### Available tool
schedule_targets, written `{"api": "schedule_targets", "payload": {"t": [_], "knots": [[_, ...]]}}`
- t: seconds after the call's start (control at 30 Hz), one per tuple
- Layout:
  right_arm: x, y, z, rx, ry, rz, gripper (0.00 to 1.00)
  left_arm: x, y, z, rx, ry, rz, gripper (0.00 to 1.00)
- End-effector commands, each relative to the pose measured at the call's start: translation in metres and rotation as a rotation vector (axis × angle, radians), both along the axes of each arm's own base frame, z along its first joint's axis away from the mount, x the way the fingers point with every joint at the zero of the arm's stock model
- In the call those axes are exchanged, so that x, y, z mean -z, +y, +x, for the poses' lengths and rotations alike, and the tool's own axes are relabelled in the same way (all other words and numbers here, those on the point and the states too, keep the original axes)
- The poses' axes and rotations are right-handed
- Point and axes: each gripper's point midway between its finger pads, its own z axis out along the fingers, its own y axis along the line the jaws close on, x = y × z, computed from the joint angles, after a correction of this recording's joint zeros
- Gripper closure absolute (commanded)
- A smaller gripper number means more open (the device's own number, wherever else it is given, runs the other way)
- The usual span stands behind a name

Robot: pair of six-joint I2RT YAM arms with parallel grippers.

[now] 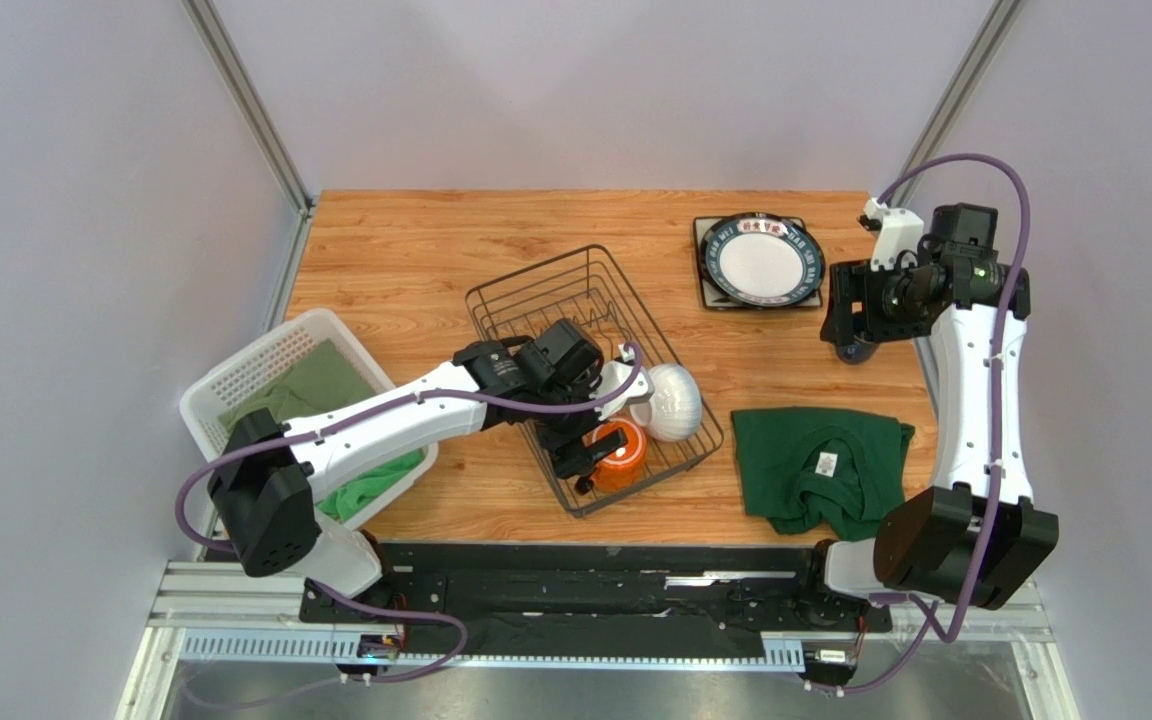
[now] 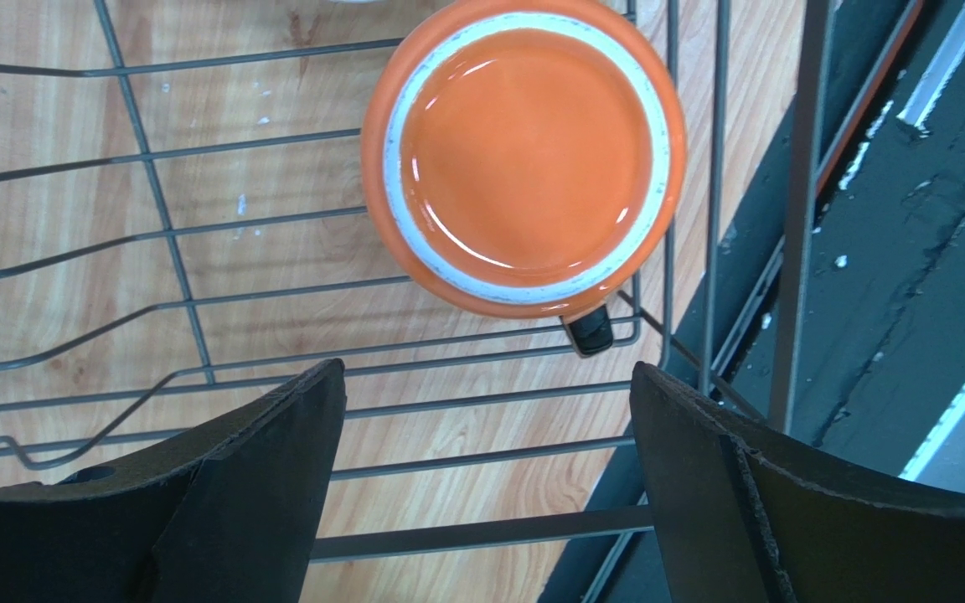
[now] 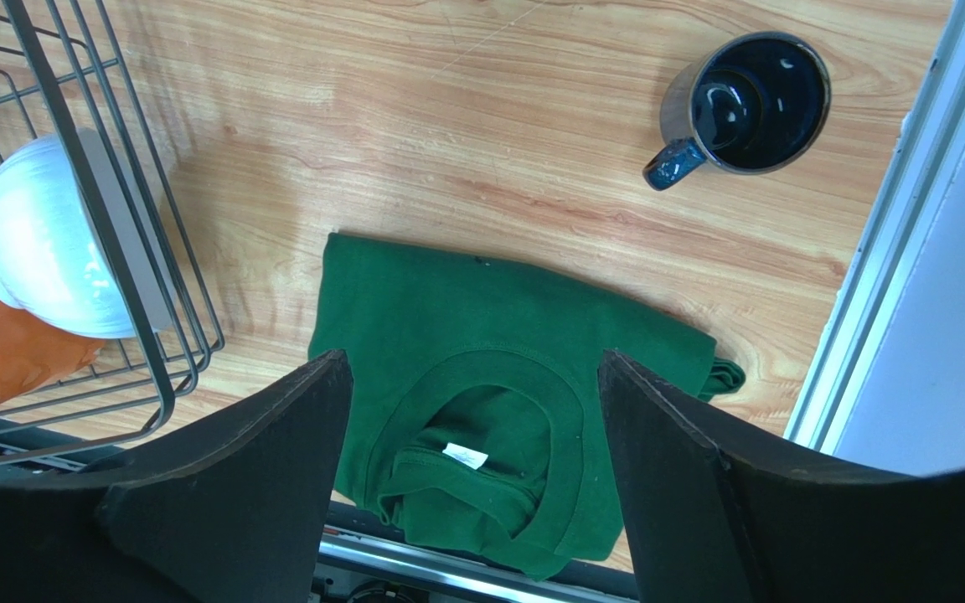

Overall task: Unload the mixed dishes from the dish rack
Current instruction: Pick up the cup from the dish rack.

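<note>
The black wire dish rack [image 1: 537,308] lies mid-table. In its near end are an orange mug [image 1: 623,458] and a white ribbed bowl [image 1: 674,401], which leans on the rack's right side. My left gripper [image 1: 573,447] hangs open over the rack, just left of the mug. In the left wrist view the orange mug [image 2: 525,157] is ahead of the open left gripper [image 2: 488,427], apart from it. A round white plate [image 1: 760,260] with a dark rim rests on a square plate at the back right. My right gripper [image 3: 475,415] is open and empty above a green cloth [image 3: 513,390], with the dark blue mug [image 3: 742,107] upright on the table beyond.
A white slotted basket [image 1: 244,375] holding green cloth stands at the left edge. A folded green cloth [image 1: 820,468] lies front right. The frame's metal post and the wall run close on the right, next to the blue mug. The rack's side wires [image 3: 110,189] stand left of the right gripper.
</note>
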Motion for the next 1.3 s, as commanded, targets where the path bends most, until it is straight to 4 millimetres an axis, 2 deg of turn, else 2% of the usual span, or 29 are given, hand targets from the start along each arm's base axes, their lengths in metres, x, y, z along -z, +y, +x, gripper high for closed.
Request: {"api": "schedule_targets", "payload": {"t": [0.0, 0.37, 0.6, 0.83, 1.03, 1.27], "knots": [[-0.005, 0.007, 0.004, -0.007, -0.042, 0.015, 0.24, -0.001, -0.009, -0.014, 0.002, 0.051, -0.041, 0.09], [-0.006, 0.012, 0.003, -0.010, -0.046, 0.019, 0.25, 0.018, -0.016, -0.023, 0.002, 0.102, -0.035, 0.10], [0.000, 0.021, 0.004, -0.031, -0.035, 0.035, 0.26, 0.037, -0.021, -0.018, -0.016, 0.110, -0.004, 0.13], [0.003, 0.025, 0.003, -0.047, -0.032, 0.046, 0.27, 0.044, -0.020, -0.004, -0.033, 0.054, 0.028, 0.21], [0.009, 0.027, 0.002, -0.061, -0.020, 0.052, 0.27, 0.048, -0.017, 0.001, -0.037, 0.028, 0.046, 0.33], [0.017, 0.028, 0.002, -0.073, -0.005, 0.055, 0.27, 0.051, -0.013, 0.006, -0.024, -0.005, 0.067, 0.41]]}}
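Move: The orange cup stands upside down in the near end of the rack, about 6 cm to the left hand's right, 2 cm ahead and some 6 cm below, its dark handle turned back-left towards that hand. The white bowl is roughly 8 cm farther out than the cup and 8 cm to its right; the rack's middle lies about 13 cm ahead of the hand, 2 cm right and 9 cm below. From the right hand the cup is some 32 cm left, 10 cm back and 16 cm below. The open left hand first draws back about 2 cm while it starts to sink, then goes on down beside the handle side of the orange cup, some 5 cm in all and about 1 cm to the right, easing forward again as the fingers close from nearly wide open to a little over half, one on either side of the handle, with no grip yet to be seen. Meanwhile the empty right hand, still open, drifts left and down by a couple of centimetres each, clear of the things. ##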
